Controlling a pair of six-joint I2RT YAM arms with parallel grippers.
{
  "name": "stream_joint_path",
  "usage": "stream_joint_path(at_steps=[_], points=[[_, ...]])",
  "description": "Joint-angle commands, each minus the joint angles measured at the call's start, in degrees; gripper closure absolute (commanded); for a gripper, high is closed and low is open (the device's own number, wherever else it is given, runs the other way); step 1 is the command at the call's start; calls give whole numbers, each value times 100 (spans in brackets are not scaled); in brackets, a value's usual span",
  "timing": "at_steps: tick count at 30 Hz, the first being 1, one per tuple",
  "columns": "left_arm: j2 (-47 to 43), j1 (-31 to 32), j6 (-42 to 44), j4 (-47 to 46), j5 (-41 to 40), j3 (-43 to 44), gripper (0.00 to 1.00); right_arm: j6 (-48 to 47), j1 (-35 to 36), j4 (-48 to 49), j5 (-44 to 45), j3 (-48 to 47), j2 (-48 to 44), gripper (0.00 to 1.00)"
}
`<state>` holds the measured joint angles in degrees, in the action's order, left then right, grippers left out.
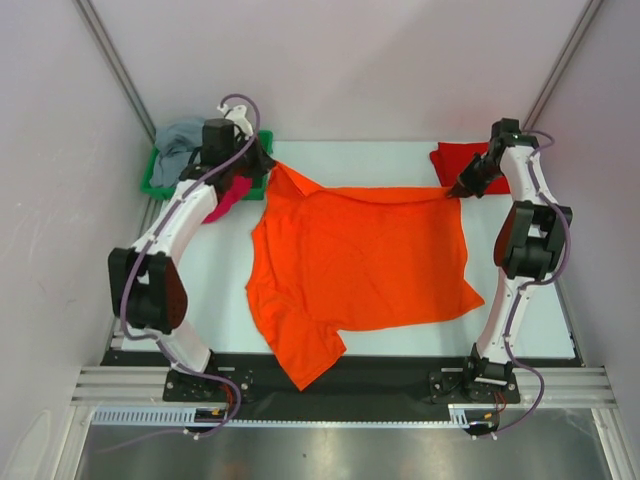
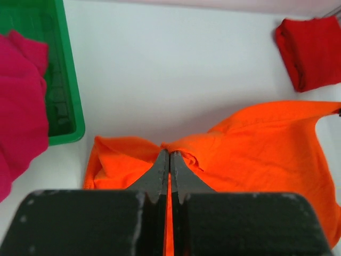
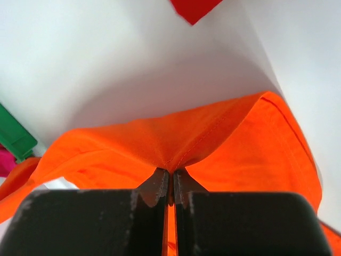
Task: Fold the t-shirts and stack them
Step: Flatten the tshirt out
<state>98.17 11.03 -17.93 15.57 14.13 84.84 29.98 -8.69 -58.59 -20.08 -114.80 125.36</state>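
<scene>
A bright orange t-shirt (image 1: pixel 360 265) lies spread across the middle of the white table, its far edge lifted and stretched between both arms. My left gripper (image 1: pixel 268 163) is shut on the far left corner of the orange t-shirt (image 2: pixel 256 144), cloth pinched between its fingertips (image 2: pixel 162 160). My right gripper (image 1: pixel 456 188) is shut on the far right corner, where a hem of the orange t-shirt (image 3: pixel 213 133) bunches at the jaws. A folded red t-shirt (image 1: pixel 455 157) lies at the far right. A magenta t-shirt (image 1: pixel 228 197) and a grey t-shirt (image 1: pixel 180 137) hang over the tray.
The green plastic tray (image 1: pixel 155 185) stands at the far left corner, right beside my left arm. The near sleeve of the orange shirt hangs over the table's front edge onto the black base strip (image 1: pixel 400 375). White walls close in both sides.
</scene>
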Motion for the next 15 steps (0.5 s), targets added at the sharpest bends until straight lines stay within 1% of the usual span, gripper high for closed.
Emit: stream_joint_path(at_steps=[1, 6, 8, 10, 11, 13, 15], points=[[-929, -83, -70, -230, -173, 129, 100, 52, 121, -21, -93, -7, -959, 100], [-1677, -153, -79, -239, -384, 68, 100, 87, 306, 22, 30, 90, -1733, 100], [-2055, -171, -79, -300, -455, 24, 100, 113, 315, 233, -84, 230, -2172, 100], [-2301, -180, -61, -353, -534, -20, 100, 105, 350, 698, -84, 353, -2506, 100], [-2572, -189, -35, -414, -630, -20, 100, 114, 359, 1056, -84, 493, -2882, 100], [-2820, -206, 35, -441, -727, 50, 100, 114, 359, 1357, -41, 617, -3227, 100], [-3066, -224, 105, -319, -745, 347, 100, 79, 368, 1814, -66, 757, -3719, 100]])
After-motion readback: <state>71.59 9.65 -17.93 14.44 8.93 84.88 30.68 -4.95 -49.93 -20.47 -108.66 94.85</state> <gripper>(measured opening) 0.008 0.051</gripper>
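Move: Both closed hands already pinch the t-shirt's far edge, clear of the table. The orange body's middle lies about 14 cm back, 23 cm right and 21 cm below the left hand; from the right hand, about 14 cm back, 26 cm left and 11 cm below. The green bin's middle is some 13 cm ahead, 17 cm left of the left hand; the folded red shirt some 13 cm ahead, 8 cm right of the right hand. Both hands keep their pinch and hoist the t-shirt's far edge about 20 cm, easing back, fingers tipping upward. ##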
